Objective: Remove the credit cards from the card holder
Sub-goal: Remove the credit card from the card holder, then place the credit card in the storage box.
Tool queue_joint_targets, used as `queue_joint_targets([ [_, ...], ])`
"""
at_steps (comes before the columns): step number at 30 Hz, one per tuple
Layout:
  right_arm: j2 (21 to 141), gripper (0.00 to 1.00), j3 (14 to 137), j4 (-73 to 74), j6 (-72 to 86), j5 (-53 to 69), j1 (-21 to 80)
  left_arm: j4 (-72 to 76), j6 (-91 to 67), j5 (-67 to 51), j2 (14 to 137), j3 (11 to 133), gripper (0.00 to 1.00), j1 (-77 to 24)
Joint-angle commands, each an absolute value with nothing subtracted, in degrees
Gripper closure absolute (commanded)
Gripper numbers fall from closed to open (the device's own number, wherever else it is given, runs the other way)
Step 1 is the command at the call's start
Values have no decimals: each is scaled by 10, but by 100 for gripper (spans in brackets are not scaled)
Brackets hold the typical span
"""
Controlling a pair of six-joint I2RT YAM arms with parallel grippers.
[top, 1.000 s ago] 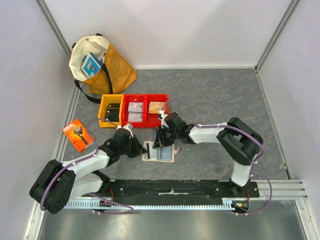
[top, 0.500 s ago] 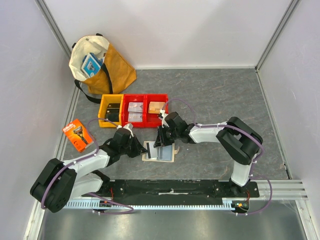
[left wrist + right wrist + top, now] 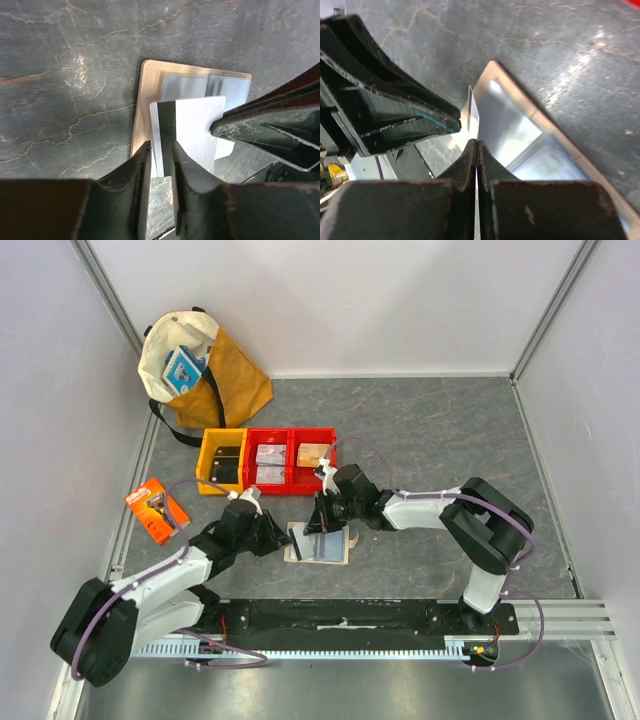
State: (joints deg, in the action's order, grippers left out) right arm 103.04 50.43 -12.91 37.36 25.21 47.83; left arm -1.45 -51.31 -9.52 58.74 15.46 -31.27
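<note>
The beige card holder (image 3: 343, 552) lies open and flat on the grey table, its clear sleeves (image 3: 227, 90) facing up. A light grey credit card (image 3: 195, 125) with a black stripe stands tilted over it. My right gripper (image 3: 477, 142) is shut on the card's thin edge (image 3: 472, 107); in the left wrist view its fingers (image 3: 250, 130) pinch the card's right side. My left gripper (image 3: 161, 150) is narrowly open, its fingertips on either side of the card's striped end with a gap showing. In the top view the left gripper (image 3: 283, 538) and the right gripper (image 3: 320, 524) meet over the holder.
Behind the holder sit red bins (image 3: 292, 460) and a yellow bin (image 3: 220, 462). An orange razor package (image 3: 157, 509) lies at the left, and a tan tote bag (image 3: 200, 365) stands at the back left. White walls enclose the table.
The right gripper has closed onto the card. The left gripper's jaws have eased apart a little, and the left arm's elbow has shifted lower left.
</note>
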Motion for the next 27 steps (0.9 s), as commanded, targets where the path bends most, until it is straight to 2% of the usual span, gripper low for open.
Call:
queue_joint_targets([
  [1,979,100,495,-147,338,266,484,-62,-526,-62,514,166,67,-314],
  [6,938,100,495,-120,289,237,484,-128,-546,-37,421,199,37,-315],
  [8,921,100,494,-109,267,224,485,-155,-555,-26,389,216,30,-314],
  [18,882,100,486,-91,190,175,510,-214,-607,-14,362,280,26,-313],
  [27,860,100,492,-75,120,84,559,-259,-642,-35,496,379,26,-314],
])
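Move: The white card with the black stripe is already pinched in the right fingers near its right long edge, its middle about 2 cm left and 2 cm back of that hand. From the left hand, whose fingertips straddle the card's left edge, the card's middle is some 3 cm right and 1 cm ahead. The open card holder's middle lies below, about 3 cm back, 1 cm right and 4 cm under the right hand; the right-hand red box sits roughly 14 cm ahead of that hand, neither left nor right. The left hand comes free of the card's left edge, its fingers spreading from slightly open to about three quarters wide as it climbs some 12 cm, tilts up then part-way back, and at the end eases a little forward. The right hand keeps its shut pinch and lifts the card about 6 cm off the card holder in the first half, then stays at that height while rolling steadily, some 25 degrees in all, so that its forward side comes up. ##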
